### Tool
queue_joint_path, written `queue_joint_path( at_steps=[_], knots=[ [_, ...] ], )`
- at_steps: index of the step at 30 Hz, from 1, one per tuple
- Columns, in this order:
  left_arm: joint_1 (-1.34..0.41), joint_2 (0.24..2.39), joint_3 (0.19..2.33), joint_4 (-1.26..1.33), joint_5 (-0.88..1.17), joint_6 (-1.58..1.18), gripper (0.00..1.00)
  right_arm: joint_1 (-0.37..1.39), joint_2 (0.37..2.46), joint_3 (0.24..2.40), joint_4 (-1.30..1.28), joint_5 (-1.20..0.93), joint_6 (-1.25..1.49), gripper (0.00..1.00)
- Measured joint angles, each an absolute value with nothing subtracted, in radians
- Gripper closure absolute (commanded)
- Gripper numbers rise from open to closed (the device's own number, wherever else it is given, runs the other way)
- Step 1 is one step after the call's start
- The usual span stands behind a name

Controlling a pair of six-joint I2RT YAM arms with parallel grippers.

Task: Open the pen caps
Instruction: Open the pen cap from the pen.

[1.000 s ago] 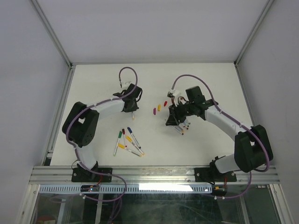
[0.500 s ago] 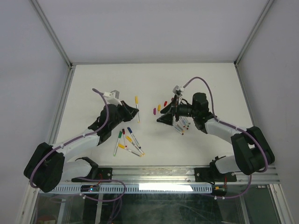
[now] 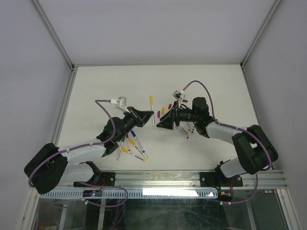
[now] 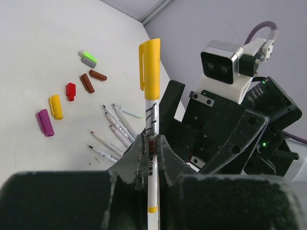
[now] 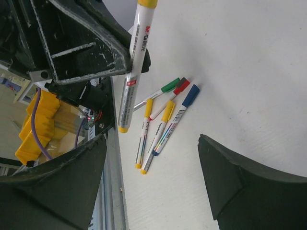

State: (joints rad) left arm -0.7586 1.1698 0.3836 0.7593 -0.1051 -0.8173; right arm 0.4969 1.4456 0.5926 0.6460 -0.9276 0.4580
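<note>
My left gripper (image 4: 152, 141) is shut on a white pen barrel (image 4: 153, 125) and holds it upright off the table, its yellow cap (image 4: 149, 67) still on. From above, that pen (image 3: 152, 112) hangs between the two grippers. My right gripper (image 3: 163, 122) faces it, just to its right, and stands open with nothing between its fingers (image 5: 242, 182). The held pen (image 5: 133, 62) shows at the upper left of the right wrist view. Loose pen caps lie on the table: purple (image 4: 45, 122), yellow (image 4: 56, 106), red (image 4: 70, 91) and dark red (image 4: 88, 82).
Several uncapped pens (image 3: 188, 129) lie under the right arm. Several capped pens (image 3: 130, 145) lie in a loose bunch near the left arm, with green, red, yellow and blue caps (image 5: 165, 112). The table's metal front rail (image 3: 158, 179) runs along the near edge.
The left arm rose and moved right, carrying the yellow-capped pen toward the middle. The right gripper opened wide and turned left toward the pen.
</note>
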Motion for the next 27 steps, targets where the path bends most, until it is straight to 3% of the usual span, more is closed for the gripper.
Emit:
queue_joint_path(
  at_steps=[6, 16, 19, 21, 25, 27],
  knots=[
    [-0.794, 1.260, 0.385, 0.828, -0.121, -0.830, 1.00, 0.521, 1.474, 0.603, 0.654, -0.900, 0.517, 0.30],
    [-0.823, 1.337, 0.412, 0.869, -0.127, -0.846, 1.00, 0.538, 1.512, 0.643, 0.645, -0.885, 0.554, 0.89],
    [-0.824, 1.338, 0.413, 0.873, -0.132, -0.845, 1.00, 0.535, 1.517, 0.652, 0.625, -0.888, 0.561, 0.92],
    [-0.824, 1.338, 0.413, 0.873, -0.133, -0.844, 0.79, 0.535, 1.517, 0.657, 0.611, -0.889, 0.562, 0.92],
    [-0.825, 1.327, 0.413, 0.870, -0.133, -0.830, 0.47, 0.527, 1.517, 0.683, 0.562, -0.895, 0.558, 0.92],
    [-0.826, 1.297, 0.412, 0.864, -0.129, -0.813, 0.32, 0.515, 1.517, 0.698, 0.537, -0.895, 0.556, 1.00]
  ],
)
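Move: The left hand holds the yellow-capped pen below its middle, cap slanting up and forward. The right gripper, open, waits about 5 cm to its right, 3 cm nearer the base and 4 cm lower; from the right hand the pen's middle is roughly 5 cm left, 3 cm ahead and 5 cm up. On the table, some 18 cm below the left hand, lie the loose purple cap, 12 cm ahead and 3 cm right, and the loose yellow cap, 14 cm ahead and 6 cm right. The right fingers shut on the white barrel near its tail end, and only then do the left fingers open about halfway and let go. Before that the left hand carries the pen some 3 cm right and 2 cm down into the right gripper's gap, while the right hand comes under 2 cm left to meet it. ##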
